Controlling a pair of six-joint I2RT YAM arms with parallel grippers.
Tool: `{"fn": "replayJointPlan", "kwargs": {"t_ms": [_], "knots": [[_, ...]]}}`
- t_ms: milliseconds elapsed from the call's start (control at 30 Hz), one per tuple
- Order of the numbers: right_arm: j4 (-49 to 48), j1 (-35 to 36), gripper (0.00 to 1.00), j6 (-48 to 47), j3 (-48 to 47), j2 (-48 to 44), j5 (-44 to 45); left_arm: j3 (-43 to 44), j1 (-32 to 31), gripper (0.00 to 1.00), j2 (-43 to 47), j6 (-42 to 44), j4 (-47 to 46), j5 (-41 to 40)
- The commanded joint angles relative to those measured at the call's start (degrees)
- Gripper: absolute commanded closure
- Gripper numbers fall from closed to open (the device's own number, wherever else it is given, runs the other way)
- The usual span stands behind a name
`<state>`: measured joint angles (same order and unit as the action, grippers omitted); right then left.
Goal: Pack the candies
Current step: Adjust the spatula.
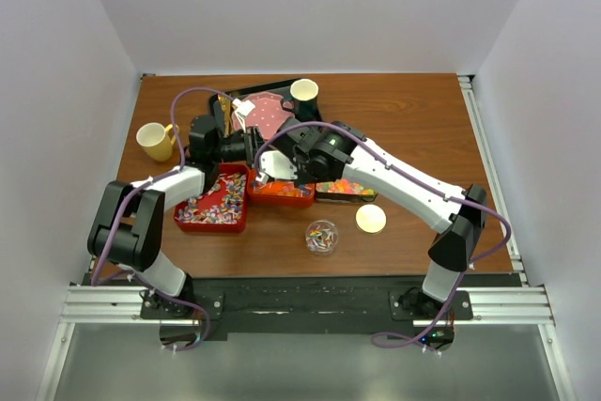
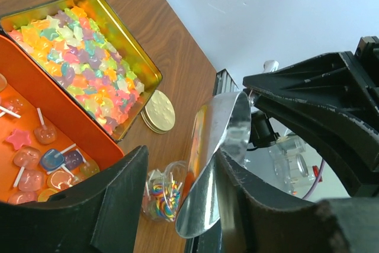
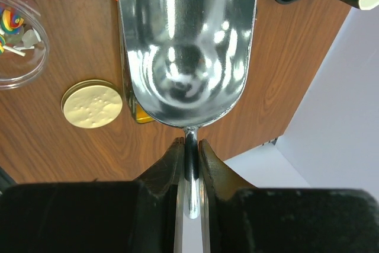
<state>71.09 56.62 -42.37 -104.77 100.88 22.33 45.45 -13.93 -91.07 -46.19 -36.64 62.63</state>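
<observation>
My right gripper (image 3: 189, 146) is shut on the thin handle of a silver scoop (image 3: 186, 45), whose bowl is empty. The scoop's bowl (image 2: 219, 146) stands between the fingers of my left gripper (image 2: 185, 164). It lies against the right finger, with a gap to the left one; the jaws are open. Both grippers meet above the middle red tray (image 1: 280, 192) of orange-red candies (image 2: 41, 158). A red tray of rainbow-coloured candies (image 1: 214, 202) lies to its left. To its right is a gold tin of tiny yellow-orange-green candies (image 2: 77, 51).
A clear jar of rainbow lollipops (image 1: 321, 237) and a round gold lid (image 1: 371, 219) lie near the front. At the back are a yellow cup (image 1: 155, 141), a dark green cup (image 1: 303, 91) and a pink dotted plate (image 1: 270, 112) on a black tray.
</observation>
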Motion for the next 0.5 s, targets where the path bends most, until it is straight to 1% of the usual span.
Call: {"fn": "replayJointPlan", "kwargs": {"t_ms": [0,133,300,400,433,467], "knots": [[-1.83,-0.37,1.0,1.5,-2.1,0.02,0.26,2.36,-0.3,0.49,-1.21,-2.14,-5.01,2.93],[-2.97,-1.25,1.0,2.2,-2.89,0.28,0.18,1.75,-0.3,0.57,-0.96,-3.2,-6.07,3.9],[-3.32,-1.69,1.0,2.38,-3.69,0.55,-0.09,1.22,-0.3,0.63,-0.52,-3.73,-6.33,5.74],[-3.5,-1.69,1.0,2.91,-3.77,0.46,-0.35,0.95,-0.3,0.78,-0.6,-3.82,-6.51,6.19],[-3.41,-1.69,1.0,3.08,-3.86,0.46,-0.79,0.87,-0.3,0.9,-0.52,-3.9,-6.77,6.45],[-3.33,-1.78,1.0,3.52,-3.69,0.37,-1.05,0.95,-0.3,0.96,-0.43,-3.99,-6.86,6.36]]}}
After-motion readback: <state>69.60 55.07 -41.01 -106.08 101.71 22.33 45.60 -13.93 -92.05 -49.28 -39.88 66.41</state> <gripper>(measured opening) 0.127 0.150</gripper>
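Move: The spatula's bowl middle lies about 5 cm right and 1 cm back of the left hand, at its height, with the rim already between the open fingers. The orange tray is some 15 cm below this hand, about level with it otherwise; the glass jar stands 15 cm back, 10 right and 15 down. The right hand holds the handle, the bowl's middle 6 cm to its left and 2 ahead; from it the yellow tin is about 7 cm right, 3 ahead and 18 down. The left hand closes its fingers from a little over half open to nearly shut on the far rim of the spatula's bowl, pinching it opposite the handle, while drifting only about 1 cm back and turning slightly clockwise. The right hand keeps its grip on the handle and eases the spatula roughly 1 cm forward, so the bowl is held out to the left for the closing fingers. ##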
